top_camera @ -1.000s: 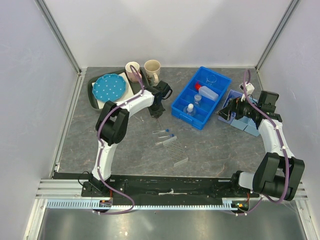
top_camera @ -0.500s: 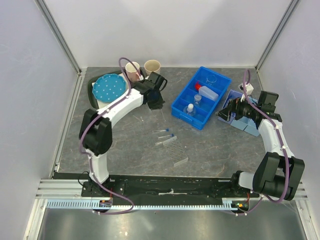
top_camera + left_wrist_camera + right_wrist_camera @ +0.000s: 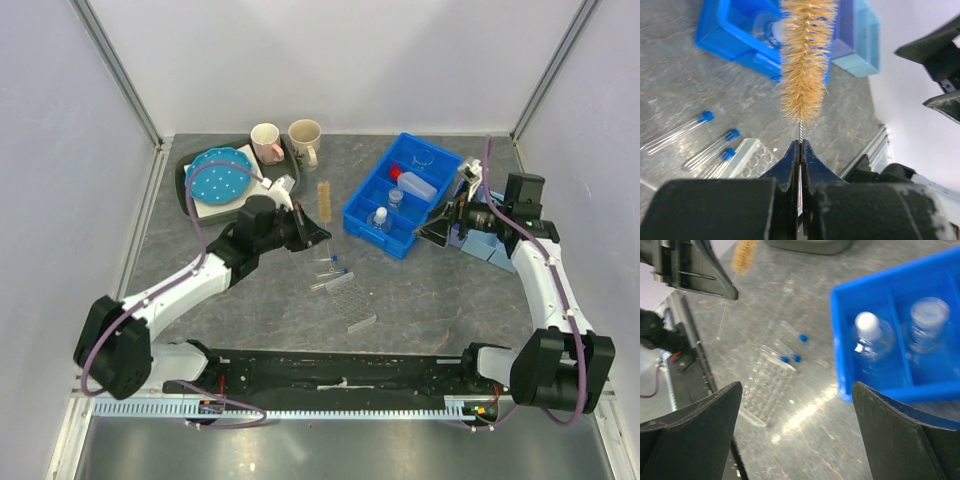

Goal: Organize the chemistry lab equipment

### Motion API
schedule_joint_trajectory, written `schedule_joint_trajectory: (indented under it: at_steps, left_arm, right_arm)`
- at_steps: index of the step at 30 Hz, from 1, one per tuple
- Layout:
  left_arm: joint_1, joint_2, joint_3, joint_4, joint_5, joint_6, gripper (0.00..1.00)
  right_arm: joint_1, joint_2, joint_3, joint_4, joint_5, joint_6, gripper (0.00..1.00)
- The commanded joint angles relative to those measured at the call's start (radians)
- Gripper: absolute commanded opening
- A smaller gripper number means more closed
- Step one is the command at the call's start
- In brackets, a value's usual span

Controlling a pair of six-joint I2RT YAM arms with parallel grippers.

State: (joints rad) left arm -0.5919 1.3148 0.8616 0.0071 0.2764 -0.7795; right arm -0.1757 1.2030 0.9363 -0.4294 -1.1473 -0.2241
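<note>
My left gripper [image 3: 312,234] is shut on the thin wire stem of the tan bristle brush [image 3: 324,198], held above the table left of the blue bin [image 3: 358,212]. In the left wrist view the bristles [image 3: 806,60] stick straight out from the closed fingertips [image 3: 793,156]. Blue-capped clear tubes [image 3: 328,265] lie loose beside the clear tube rack [image 3: 343,289]. The red-capped squeeze bottle [image 3: 412,184] and the small beaker [image 3: 423,157] sit in the bin. My right gripper [image 3: 436,228] hangs open and empty at the bin's right edge, with the rack [image 3: 767,390] off to the front left.
Pink and beige mugs [image 3: 266,141] stand at the back beside the blue dotted plate [image 3: 218,178] on its grey tray [image 3: 186,186]. Light blue boxes [image 3: 492,247] sit right of the bin. The clear rack's other end lies nearer the front.
The left arm has swung out from near the mugs toward the table's middle, with the brush now showing in its grip. The right gripper has shifted slightly left toward the bin.
</note>
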Motion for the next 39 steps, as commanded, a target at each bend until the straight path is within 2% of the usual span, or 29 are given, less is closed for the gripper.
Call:
schedule_joint_trajectory:
  at_steps: [1, 2, 5, 9, 12, 16, 21, 24, 25, 26, 27, 29, 30, 31, 32, 33, 35, 36, 37, 39]
  left_arm:
    - [-0.019, -0.138, -0.169, 0.421, 0.044, -0.073, 0.02]
    - [-0.031, -0.150, -0.189, 0.495, 0.034, -0.082, 0.02]
    - [-0.072, -0.186, -0.243, 0.568, -0.029, -0.110, 0.02]
    - [-0.115, -0.195, -0.260, 0.643, -0.108, -0.141, 0.02]
    - [-0.137, -0.195, -0.262, 0.672, -0.157, -0.156, 0.02]
    - [-0.149, -0.192, -0.253, 0.686, -0.190, -0.161, 0.02]
    - [-0.157, -0.163, -0.240, 0.686, -0.186, -0.164, 0.02]
    - [-0.161, -0.146, -0.233, 0.695, -0.183, -0.167, 0.02]
    - [-0.163, -0.143, -0.231, 0.697, -0.186, -0.167, 0.02]
    - [-0.164, -0.140, -0.231, 0.702, -0.186, -0.167, 0.02]
    - [-0.164, -0.138, -0.231, 0.703, -0.187, -0.168, 0.02]
    - [-0.164, -0.137, -0.231, 0.703, -0.184, -0.168, 0.02]
    - [-0.164, -0.138, -0.231, 0.700, -0.183, -0.168, 0.02]
    - [-0.163, -0.141, -0.230, 0.694, -0.181, -0.165, 0.03]
    - [-0.161, -0.146, -0.227, 0.680, -0.174, -0.158, 0.09]
    - [-0.160, -0.167, -0.223, 0.651, -0.169, -0.130, 0.28]
    - [-0.148, -0.199, -0.211, 0.585, -0.177, -0.095, 0.57]
    - [-0.138, -0.234, -0.204, 0.508, -0.178, -0.078, 0.78]
    - [-0.128, -0.256, -0.182, 0.464, -0.172, -0.060, 0.86]
    - [-0.076, -0.297, -0.145, 0.356, -0.145, 0.011, 0.95]
  right_arm:
    - [0.165, -0.020, 0.111, -0.058, -0.037, 0.032, 0.98]
    - [0.212, -0.011, 0.131, -0.057, -0.019, 0.057, 0.98]
    - [0.367, 0.021, 0.147, -0.029, 0.069, 0.161, 0.98]
    - [0.569, 0.070, 0.200, -0.025, 0.161, 0.215, 0.98]
    - [0.631, 0.121, 0.223, -0.016, 0.193, 0.253, 0.98]
    - [0.648, 0.161, 0.231, 0.006, 0.238, 0.279, 0.97]
    - [0.671, 0.182, 0.220, 0.109, 0.202, 0.405, 0.88]
    - [0.673, 0.201, 0.214, 0.171, 0.181, 0.488, 0.74]
    - [0.673, 0.205, 0.213, 0.188, 0.170, 0.512, 0.57]
    - [0.673, 0.216, 0.208, 0.214, 0.163, 0.528, 0.48]
    - [0.673, 0.219, 0.206, 0.222, 0.158, 0.551, 0.27]
    - [0.673, 0.227, 0.206, 0.222, 0.165, 0.549, 0.09]
    - [0.670, 0.224, 0.208, 0.216, 0.172, 0.546, 0.02]
    - [0.667, 0.222, 0.205, 0.205, 0.182, 0.525, 0.00]
    - [0.660, 0.216, 0.202, 0.180, 0.188, 0.505, 0.00]
    - [0.642, 0.208, 0.199, 0.155, 0.199, 0.481, 0.00]
    - [0.608, 0.190, 0.196, 0.091, 0.228, 0.404, 0.00]
    - [0.566, 0.184, 0.197, 0.060, 0.241, 0.369, 0.00]
    - [0.544, 0.167, 0.205, 0.022, 0.259, 0.289, 0.00]
    - [0.466, 0.152, 0.232, -0.086, 0.306, 0.197, 0.00]
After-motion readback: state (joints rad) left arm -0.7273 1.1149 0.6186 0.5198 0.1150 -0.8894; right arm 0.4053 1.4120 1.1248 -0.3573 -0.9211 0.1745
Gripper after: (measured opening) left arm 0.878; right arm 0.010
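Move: The brush stands bristles up in the left fingers, its middle about 21 cm to the right hand's left, 1 cm back and level with it. Some 20 cm left, 2 ahead and 21 below the right hand lie the test tubes; the white-capped bottle is about 12 ahead, 9 left and 18 below. From the left hand, the open right gripper is about 22 cm right, 1 ahead and 3 above. Leftward in a quick sweep of about 19 cm, drawing back some 6, the right hand comes to the brush, turning counter-clockwise and tipping down, while the left lifts the brush about 8 cm and tilts it, easing back. The right fingers pinch the wire handle below the bristles; only then do the left fingers open, and the right retreats about 3 cm rightward with the brush. ##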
